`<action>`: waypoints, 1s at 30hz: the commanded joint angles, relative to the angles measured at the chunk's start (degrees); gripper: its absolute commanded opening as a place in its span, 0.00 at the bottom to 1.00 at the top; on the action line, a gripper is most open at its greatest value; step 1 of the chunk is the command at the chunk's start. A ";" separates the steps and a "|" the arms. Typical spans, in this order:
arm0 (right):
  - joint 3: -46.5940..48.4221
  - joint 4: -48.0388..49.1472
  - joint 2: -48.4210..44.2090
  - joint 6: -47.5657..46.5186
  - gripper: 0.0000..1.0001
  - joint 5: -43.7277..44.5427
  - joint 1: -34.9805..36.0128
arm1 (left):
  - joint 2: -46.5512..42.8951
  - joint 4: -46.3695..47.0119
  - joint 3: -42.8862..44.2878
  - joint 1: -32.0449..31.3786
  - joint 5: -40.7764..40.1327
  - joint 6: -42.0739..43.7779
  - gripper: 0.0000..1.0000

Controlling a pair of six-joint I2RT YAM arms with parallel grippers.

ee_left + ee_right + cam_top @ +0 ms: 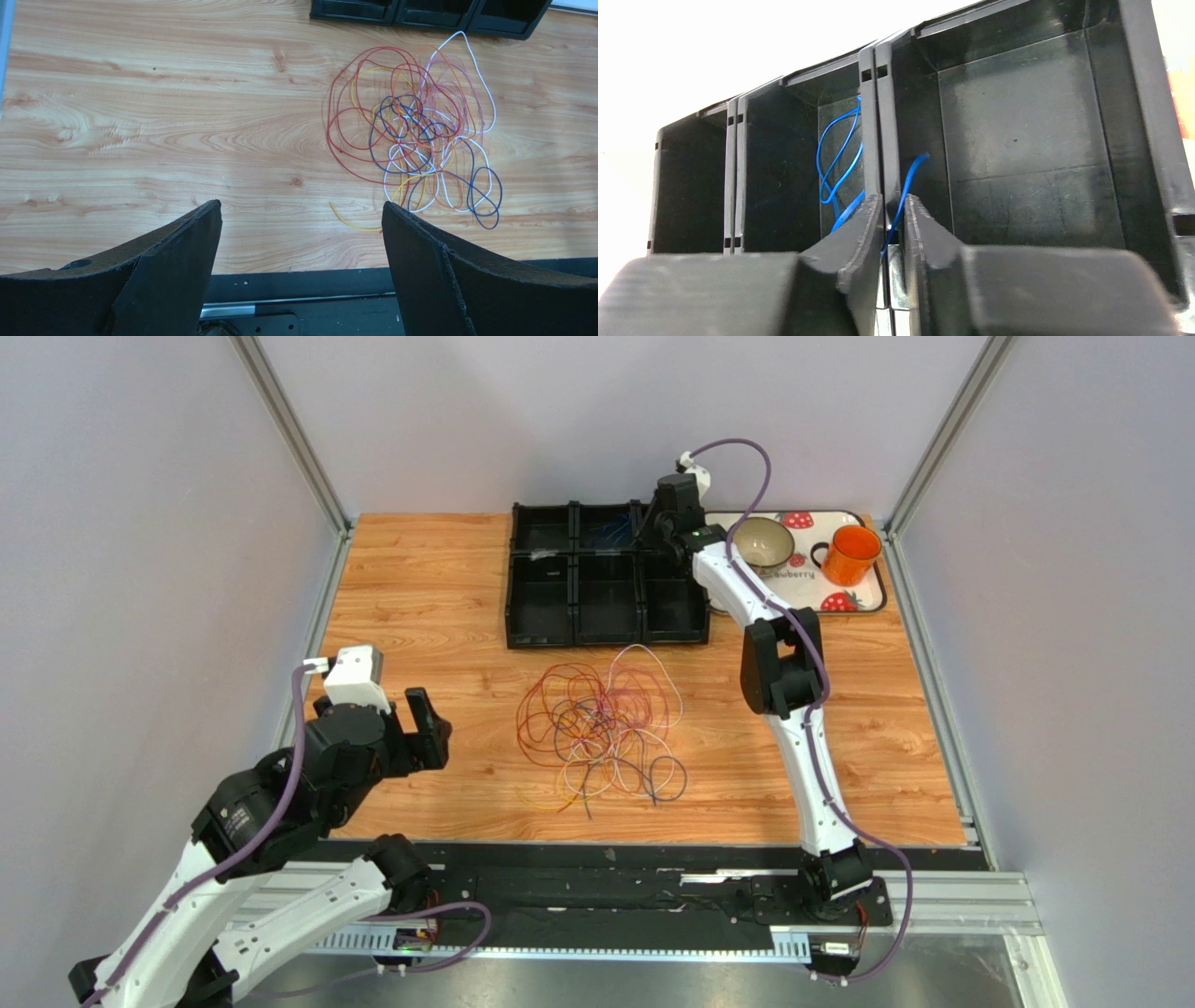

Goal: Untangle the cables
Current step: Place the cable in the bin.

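The cables (pixel 603 725) lie in one loose tangle of red, orange, yellow, purple and white loops in the middle of the table; the left wrist view shows the cables (pixel 414 140) ahead and to the right. My left gripper (pixel 421 735) hovers open at the near left, a hand's width left of the tangle, and holds nothing (pixel 300 210). My right gripper (pixel 659 525) reaches down over the black bins. Its fingers straddle the wall between two compartments (pixel 894 203) with only a narrow gap. A blue cable (pixel 836 161) lies in the left compartment, and one end passes loosely through that gap.
The black set of bins (pixel 575 602) stands at the back centre. To its right a strawberry-print tray (pixel 870 595) holds a bowl (pixel 765 543) and an orange mug (pixel 852 553). Metal frame posts bound the table's left and right edges.
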 commanded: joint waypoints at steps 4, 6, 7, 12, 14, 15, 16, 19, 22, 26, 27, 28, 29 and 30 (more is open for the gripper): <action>2.84 3.85 0.31 -1.30 0.11 0.37 0.40 | 0.62 0.96 1.04 0.63 0.42 1.08 0.92; 2.75 4.11 0.31 -1.74 0.09 0.46 0.58 | 0.53 0.96 1.04 0.72 0.51 1.08 0.92; 2.66 4.20 0.13 -1.92 0.07 0.29 0.49 | 0.62 0.96 1.04 0.72 0.51 1.08 0.92; 2.22 4.73 -0.83 -4.98 0.02 0.98 1.45 | 0.44 0.96 1.04 0.80 0.51 1.08 0.92; 1.52 5.42 -2.06 -6.92 0.02 2.65 2.51 | 0.53 0.96 1.04 0.80 0.51 1.08 0.92; 1.17 5.69 -2.50 -8.15 0.02 3.35 3.03 | 0.44 0.96 0.95 0.80 0.51 1.08 0.92; 0.65 6.13 -2.77 -10.25 0.02 4.14 4.00 | 0.36 0.96 1.04 0.80 0.59 1.08 0.92; -0.76 8.50 -3.65 -13.33 0.01 4.95 5.41 | 0.44 0.96 1.04 0.89 0.59 1.17 0.92; -0.94 10.70 -3.30 -13.61 0.00 2.23 5.94 | 0.44 1.05 1.04 0.89 0.68 1.17 0.92; -1.29 13.60 -2.95 -13.35 0.00 -0.59 6.55 | 0.44 1.05 1.04 0.89 0.68 1.17 0.92; -1.03 13.87 -2.77 -13.61 0.00 -0.94 6.73 | 0.44 1.05 1.04 0.98 0.77 1.26 0.92; -1.03 14.22 -2.51 -13.70 0.00 -0.94 7.17 | 0.36 1.05 1.04 0.98 0.77 1.26 0.92; -1.03 14.92 -2.33 -13.87 0.00 -1.03 7.17 | 0.36 1.14 0.95 0.98 0.77 1.26 0.92; -0.94 15.10 -2.16 -13.79 0.00 -1.03 7.26 | 0.36 1.14 1.04 0.98 0.77 1.26 0.92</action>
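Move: The blue cable's loose end, draped over the rim between the middle and right back compartments, stands between the right hand's part-open fingers, about 1 cm ahead. The middle back compartment, with the blue coil in it, centres roughly 5 cm ahead, 6 cm left and 5 cm below; the empty right one 5 cm ahead, 6 cm right and as low. The left hand has the cable end some 50 cm ahead, 32 cm right and 15 cm below. Leftward, but only after the right hand has stood still while its fingers shut on the blue cable's end: then it sweeps about 8 cm from the divider across the middle back compartment, gathering speed and rising some 2 cm. The fingers keep their pinch as the hand swings about 10 degrees counter-clockwise and its tips lift by about as much. ##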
